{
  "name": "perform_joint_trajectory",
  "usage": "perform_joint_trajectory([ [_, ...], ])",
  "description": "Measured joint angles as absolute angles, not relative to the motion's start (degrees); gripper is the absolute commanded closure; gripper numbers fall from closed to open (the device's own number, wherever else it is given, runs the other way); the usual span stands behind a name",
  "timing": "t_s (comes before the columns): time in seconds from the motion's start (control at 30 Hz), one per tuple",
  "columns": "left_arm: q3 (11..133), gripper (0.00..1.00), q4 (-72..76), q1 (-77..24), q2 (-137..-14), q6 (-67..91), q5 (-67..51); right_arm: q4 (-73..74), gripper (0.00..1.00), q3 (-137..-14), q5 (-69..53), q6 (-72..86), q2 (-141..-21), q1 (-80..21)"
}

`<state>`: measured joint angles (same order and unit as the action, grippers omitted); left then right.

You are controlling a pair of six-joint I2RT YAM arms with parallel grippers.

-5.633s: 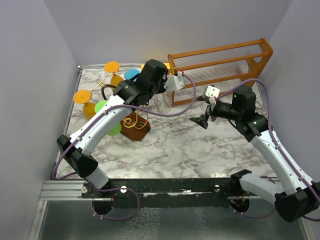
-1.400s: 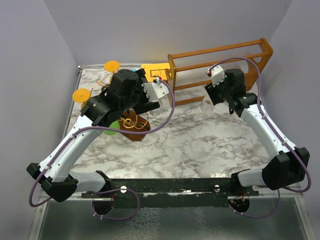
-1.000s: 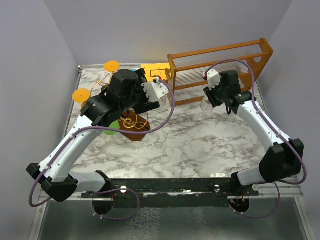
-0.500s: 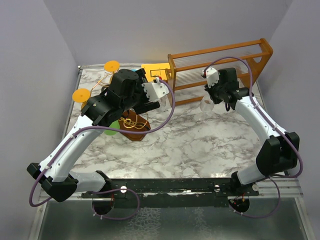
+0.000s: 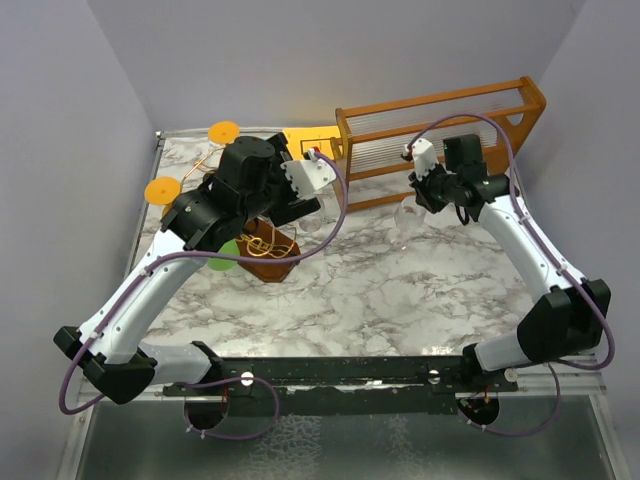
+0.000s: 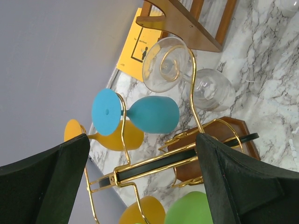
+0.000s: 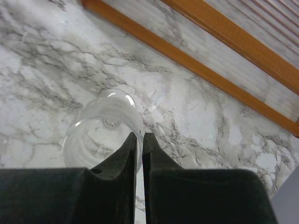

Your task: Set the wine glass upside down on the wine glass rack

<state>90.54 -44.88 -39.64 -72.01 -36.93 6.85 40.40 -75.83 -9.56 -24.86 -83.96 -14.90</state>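
Note:
A clear wine glass (image 7: 102,133) stands on the marble with its mouth towards my right wrist camera. My right gripper (image 7: 139,139) is shut on its rim, one finger inside the bowl and one outside. From above, that glass (image 5: 406,212) sits just in front of the wooden frame, under the right gripper (image 5: 424,196). The wine glass rack (image 6: 154,164), gold wire with a black curved bar on a brown base (image 5: 268,254), carries another clear glass (image 6: 211,90), a blue glass (image 6: 150,115), orange ones and a green one. My left gripper (image 6: 140,186) hovers open over the rack, holding nothing.
A large orange-brown wooden frame (image 5: 440,122) with clear rods stands at the back right, close behind the right gripper. A yellow card (image 5: 304,140) lies flat at the back wall. Grey walls close in the table on the left, right and rear.
The right gripper's fingers have closed onto the clear glass's rim and the wrist has shifted slightly. The left arm has stayed over the rack and its gripper has opened.

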Motion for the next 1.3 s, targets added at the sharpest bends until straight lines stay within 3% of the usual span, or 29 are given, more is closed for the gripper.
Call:
perform_joint_trajectory([
  [0.5, 96.71, 0.05, -41.12, -30.55, -72.44, -19.99, -3.51, 49.65, 0.99, -80.34, -27.29, -27.2, -70.08, -14.9],
  [0.7, 96.64, 0.14, -37.08, -25.3, -72.49, -8.58, -13.8, 49.04, 0.99, -85.67, -31.14, -26.37, -63.46, -14.9],
  [0.9, 92.88, 0.22, -30.87, -21.06, -72.82, 4.86, -26.02, 45.78, 0.99, -91.83, -35.14, -23.44, -64.12, -14.9],
  [1.3, 83.31, 0.25, -17.45, -20.99, -75.22, 26.7, -38.63, 35.11, 0.99, -96.51, -37.91, -9.67, -68.6, -14.9],
])
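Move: I already pinch the rim of the clear wine glass in my right hand; from there my open left gripper lies about 30 cm left, 6 cm back and 17 cm higher. The wooden rack stands 19 cm ahead of my right hand, 4 cm right and 8 cm lower. From my left hand, that glass is some 27 cm right, 5 cm ahead, 25 cm below; the hung clear glass 5 cm ahead, 5 cm right, 15 cm below; the wine glass rack 7 cm ahead, 7 cm left, 20 cm below. Keeping the rim pinched, I draw my right hand back and left about 8 cm each while lifting it about 27 cm, most steeply midway, and swing the fingers up to level so the foot tips towards my left hand. My empty left hand rises, then eases down and right towards that foot, rolling its left side down some 60 degrees and narrowing its fingers slightly, touching nothing yet. ##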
